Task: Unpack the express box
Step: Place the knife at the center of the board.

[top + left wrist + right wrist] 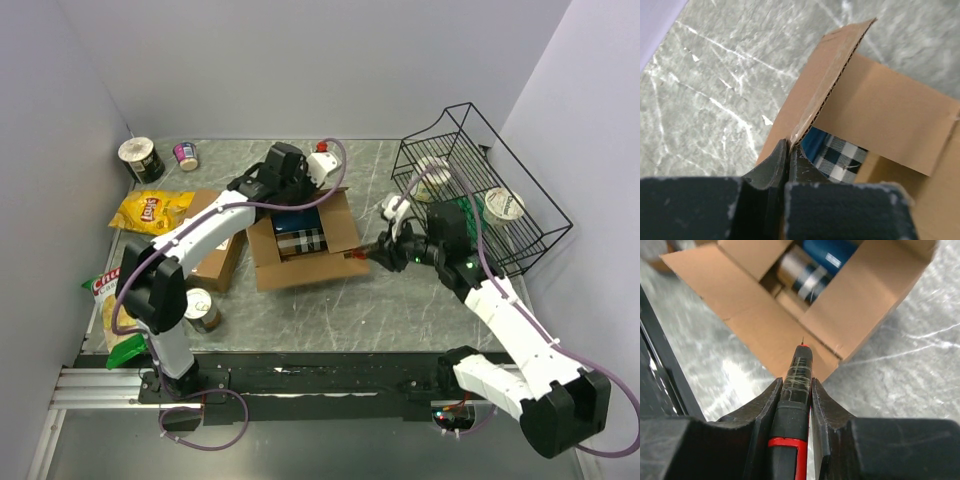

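The express box stands open mid-table, flaps spread. Inside lie a blue-and-white checked package and a blue item. My left gripper is at the box's far side, shut on the edge of the back flap, which stands up from my fingertips; the checked package shows below it. My right gripper hovers just right of the box, shut on a black-and-red cutter whose tip points at the near flap. A cylindrical item lies inside.
A black wire basket with cups stands at the right. Left of the open box are a closed carton, a yellow chip bag, a can, another snack bag, and cups at the back.
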You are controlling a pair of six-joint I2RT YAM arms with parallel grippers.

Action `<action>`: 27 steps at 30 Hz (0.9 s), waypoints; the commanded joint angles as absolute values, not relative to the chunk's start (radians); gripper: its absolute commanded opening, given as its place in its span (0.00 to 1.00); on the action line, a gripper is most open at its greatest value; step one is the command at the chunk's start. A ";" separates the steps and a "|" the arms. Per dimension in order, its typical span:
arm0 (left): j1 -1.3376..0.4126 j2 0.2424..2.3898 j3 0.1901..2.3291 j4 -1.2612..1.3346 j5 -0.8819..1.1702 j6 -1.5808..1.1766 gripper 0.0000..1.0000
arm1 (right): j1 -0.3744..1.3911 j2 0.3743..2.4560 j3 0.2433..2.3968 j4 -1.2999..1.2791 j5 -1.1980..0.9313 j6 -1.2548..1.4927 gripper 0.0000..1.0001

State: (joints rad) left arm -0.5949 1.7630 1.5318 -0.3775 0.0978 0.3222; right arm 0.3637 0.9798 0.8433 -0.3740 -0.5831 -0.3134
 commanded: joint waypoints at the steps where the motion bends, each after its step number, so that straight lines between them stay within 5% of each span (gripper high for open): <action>1: -0.549 1.677 1.540 -0.365 0.238 0.204 0.01 | 0.370 0.927 0.778 -0.442 -0.497 -0.384 0.00; 9: -0.543 1.614 1.476 -0.437 0.225 0.287 0.01 | 0.316 0.681 0.735 -0.120 -0.196 -0.406 0.00; 25: -0.541 1.569 1.413 -0.460 0.245 0.305 0.01 | 0.333 0.789 0.398 0.037 -0.320 -1.027 0.01; 26: -0.541 1.568 1.408 -0.460 0.250 0.304 0.01 | 0.333 0.773 0.358 0.067 -0.328 -1.067 0.07; 27: -0.541 1.568 1.408 -0.460 0.259 0.301 0.01 | 0.333 0.770 0.321 0.122 -0.342 -1.131 0.37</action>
State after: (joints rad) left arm -0.5461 1.6321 1.4101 -0.4850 0.2241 0.2871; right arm 0.3275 0.7910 0.4480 -0.0044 -0.2760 -0.8879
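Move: The knife is in the right hand, and the free marble beside the opened box lies about 8 cm to its right, 4 cm ahead and 20 cm below; the box's middle is some 12 cm left and 5 cm ahead, the wire rack 26 cm right and 15 cm ahead. The left hand pinches the far flap, with the box's middle about 10 cm back and 3 cm left, and the sealed box 21 cm left and 7 cm back. Still gripping the knife, the right hand swings some 7 cm right and 4 cm forward, away from the near flap, arching up about 5 cm before sinking about 10 cm beside the box while the wrist turns some 40 degrees so the fingers point more forward. Meanwhile the left hand keeps its pinch on the far flap and draws the box about 5 cm back and to the left, rising slightly and then dipping. ##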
